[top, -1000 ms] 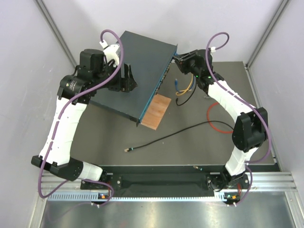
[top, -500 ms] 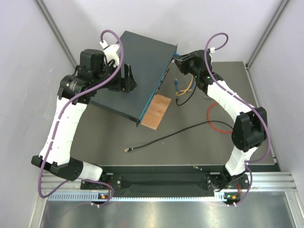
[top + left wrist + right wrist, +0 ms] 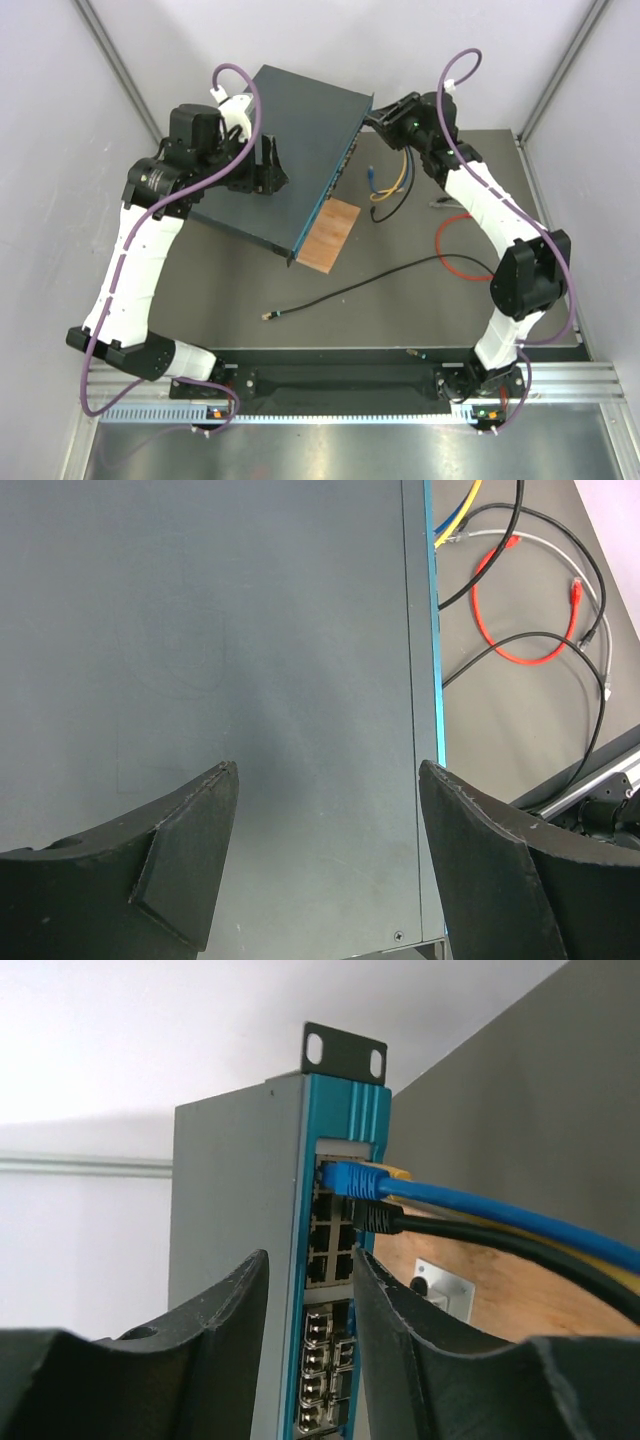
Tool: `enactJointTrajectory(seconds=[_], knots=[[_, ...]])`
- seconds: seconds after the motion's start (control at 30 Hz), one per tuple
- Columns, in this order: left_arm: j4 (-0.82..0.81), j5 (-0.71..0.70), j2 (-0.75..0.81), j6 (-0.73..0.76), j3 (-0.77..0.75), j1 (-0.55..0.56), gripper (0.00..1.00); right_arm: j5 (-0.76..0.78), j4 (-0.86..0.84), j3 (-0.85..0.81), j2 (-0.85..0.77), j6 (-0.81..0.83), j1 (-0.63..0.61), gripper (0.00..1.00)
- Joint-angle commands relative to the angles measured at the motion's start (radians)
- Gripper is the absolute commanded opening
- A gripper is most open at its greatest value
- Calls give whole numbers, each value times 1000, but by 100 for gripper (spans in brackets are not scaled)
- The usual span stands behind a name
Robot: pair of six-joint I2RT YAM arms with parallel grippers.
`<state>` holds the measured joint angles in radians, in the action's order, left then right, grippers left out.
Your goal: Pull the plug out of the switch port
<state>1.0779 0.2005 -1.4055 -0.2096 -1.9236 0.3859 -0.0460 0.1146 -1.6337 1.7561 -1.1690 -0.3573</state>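
Observation:
The switch (image 3: 290,150), a flat dark blue-grey box, lies tilted at the back left of the table. Its port face (image 3: 335,1250) has a teal frame. A blue plug (image 3: 350,1177) and a black plug (image 3: 378,1218) sit in its top ports, with a yellow one just behind the blue. My right gripper (image 3: 310,1265) is open at the far end of that face. Its fingers (image 3: 225,1330) frame the ports below the plugs and hold nothing. My left gripper (image 3: 328,770) is open over the switch's top panel (image 3: 250,630), its fingers (image 3: 190,850) spread wide.
A small brown board (image 3: 330,232) leans at the switch's near corner. Blue, yellow and black cables (image 3: 390,180) trail from the ports onto the mat. A red cable loop (image 3: 455,250) and a loose black cable (image 3: 370,285) lie to the right and front.
My right gripper has turned slightly at the switch's far corner, and its jaws have widened. The left arm and the switch have not moved.

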Motion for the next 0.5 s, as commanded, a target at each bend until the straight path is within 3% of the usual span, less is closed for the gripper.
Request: enactJointTrajectory(seconds=[0.0,0.27,0.47], knots=[[13,-10,-7,10,3,-1,78,-98,-13,-110,-14,112,33,40],[37,-13,-65,-27,-37,-1,75,-383,-107,-150,39,154,130,40],[16,-26,-64,-40,-35,-1,75,-436,-84,-175,28,227,156,43]])
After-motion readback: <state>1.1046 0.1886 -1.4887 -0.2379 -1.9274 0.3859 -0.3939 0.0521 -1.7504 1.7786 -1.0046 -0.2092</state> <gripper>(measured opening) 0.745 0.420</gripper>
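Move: The right hand, empty and part open, has the blue plug about 3 cm ahead of it, roughly 1 cm to its left and some 2 cm lower. The yellow plug sits under the blue one, some 2 cm lower still; the black plug is about 2 cm ahead of the hand, level sideways and 3 cm down. From the left hand the blue plug lies roughly 16 cm ahead, 20 cm to the right and 8 cm below. The right hand backs off from the plugged-in cables empty, rising about 5.5 cm and drifting some 3 cm to the right while its fingers tip upward and swing counter-clockwise, each by a bit over 10 degrees, and stay part open. Meanwhile the left hand, fingers still wide, sinks about 3 cm towards the switch's top and eases slightly forward, tipping a little further down. ##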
